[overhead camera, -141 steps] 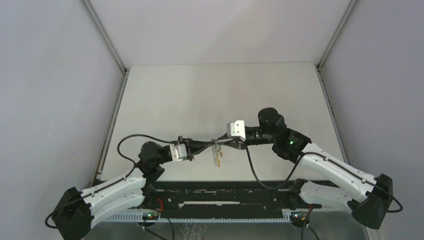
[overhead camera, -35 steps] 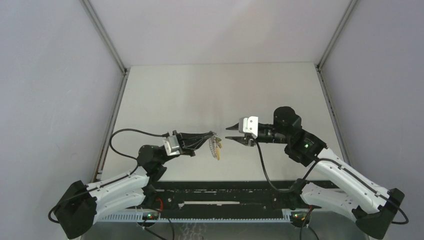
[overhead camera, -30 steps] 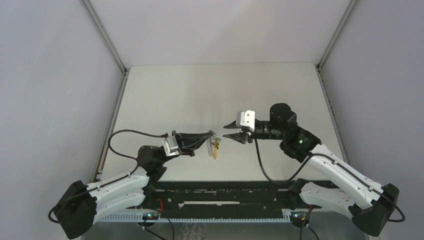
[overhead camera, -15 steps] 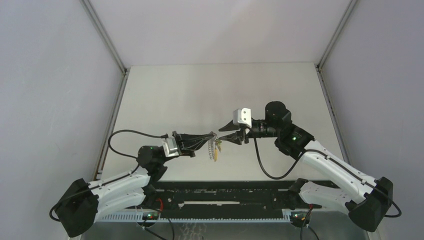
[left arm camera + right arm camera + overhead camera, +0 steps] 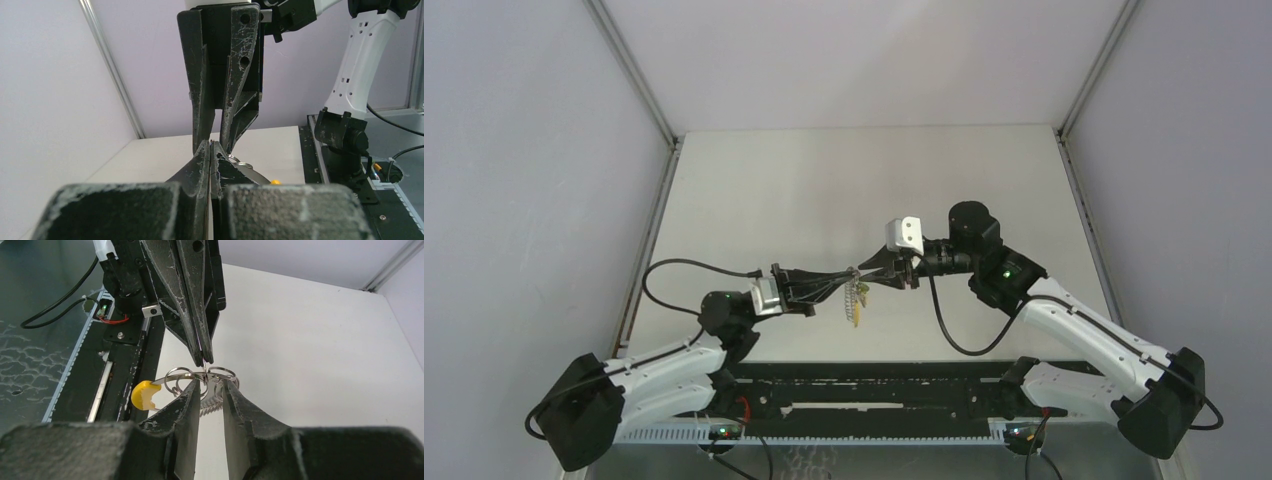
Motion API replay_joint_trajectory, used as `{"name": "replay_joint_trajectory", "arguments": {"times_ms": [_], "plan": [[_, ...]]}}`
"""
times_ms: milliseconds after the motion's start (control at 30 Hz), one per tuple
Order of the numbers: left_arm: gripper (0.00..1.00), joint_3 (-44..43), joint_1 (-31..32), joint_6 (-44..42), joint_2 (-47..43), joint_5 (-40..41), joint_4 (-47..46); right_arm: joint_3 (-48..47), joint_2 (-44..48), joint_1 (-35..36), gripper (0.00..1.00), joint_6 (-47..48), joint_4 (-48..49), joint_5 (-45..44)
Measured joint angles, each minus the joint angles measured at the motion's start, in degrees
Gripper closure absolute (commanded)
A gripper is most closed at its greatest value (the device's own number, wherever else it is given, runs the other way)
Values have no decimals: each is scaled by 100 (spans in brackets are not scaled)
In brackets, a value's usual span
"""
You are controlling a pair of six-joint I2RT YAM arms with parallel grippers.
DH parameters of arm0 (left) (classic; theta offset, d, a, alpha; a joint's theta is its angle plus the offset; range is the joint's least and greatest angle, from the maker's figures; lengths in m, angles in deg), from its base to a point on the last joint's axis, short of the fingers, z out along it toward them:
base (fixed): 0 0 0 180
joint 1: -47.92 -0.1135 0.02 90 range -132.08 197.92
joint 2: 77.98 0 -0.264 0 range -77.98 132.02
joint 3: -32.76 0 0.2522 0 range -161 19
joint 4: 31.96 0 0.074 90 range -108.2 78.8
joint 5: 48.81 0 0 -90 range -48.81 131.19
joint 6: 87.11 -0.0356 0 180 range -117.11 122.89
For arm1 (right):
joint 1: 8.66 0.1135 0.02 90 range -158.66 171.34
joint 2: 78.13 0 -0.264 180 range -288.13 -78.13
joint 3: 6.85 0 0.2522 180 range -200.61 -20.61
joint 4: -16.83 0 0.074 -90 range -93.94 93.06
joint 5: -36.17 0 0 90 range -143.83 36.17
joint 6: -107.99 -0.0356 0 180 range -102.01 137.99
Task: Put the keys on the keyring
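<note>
My left gripper [image 5: 848, 276] is shut on the keyring [image 5: 855, 297], which hangs above the table with a yellow-headed key [image 5: 856, 316] dangling from it. In the right wrist view the left gripper [image 5: 204, 360] pinches the thin wire from above, beside small steel rings [image 5: 221, 372], the keyring's hanging wire coil and the yellow key head [image 5: 143, 395]. My right gripper [image 5: 210, 383] is open, its fingers close on either side of the wire just below that pinch. In the left wrist view my left gripper [image 5: 211, 146] meets the right fingers [image 5: 239, 100] tip to tip.
The pale table top [image 5: 844, 180] spreads beyond the arms, walled on the left and right. A black rail with the arm bases [image 5: 874, 395] runs along the near edge.
My right gripper has moved left to the keyring and narrowed its jaws round the wire. The left gripper has kept its hold and shifted slightly.
</note>
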Motion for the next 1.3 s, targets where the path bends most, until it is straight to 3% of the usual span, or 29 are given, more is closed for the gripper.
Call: {"name": "replay_joint_trajectory", "arguments": {"times_ms": [200, 400, 667, 767, 933, 1167, 1300], "plan": [[100, 0, 0, 15, 79, -44, -24, 0, 0, -28, 81, -24, 2, 63], [100, 0, 0, 50, 87, -48, -66, 0, 0, -39, 92, -57, -2, 131], [100, 0, 0, 52, 203, -103, -103, 0, 0, -39, 92, -63, -20, 195], [100, 0, 0, 52, 229, -129, -101, 0, 0, -42, 100, -66, -20, 221], [99, 0, 0, 50, 227, -151, -101, -42, 0, -50, 100, -63, -118, 245], [60, 0, 0, -50, 205, -39, -11, -529, -105, -61, 100, -79, -986, -225], [49, 0, 0, -142, 131, 267, 321, -1342, -490, -55, 100, -321, -2037, -1049]]}}
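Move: The left gripper holds the keyring's small metal ring, and the right fingertips wait partly open about 2 cm to its right and 1 cm lower. From the right hand, that small ring lies between the tips, about 1 cm to the left; the left fingertips are roughly 2 cm left and 1 cm up. The green key tag hangs about 3 cm back and 3 cm below, and the yellow clip some 5 cm back, 1 cm left and 5 cm below. Shut the right fingers on the small metal ring almost in place while the left gripper, still pinching, sinks about 1 cm. Then open the left fingers about halfway to let go, easing that hand slightly forward and down, and carry the ring forward with the right about 3 cm and slightly right, swinging its fingers clockwise and tipping them down, some 10 degrees each. ##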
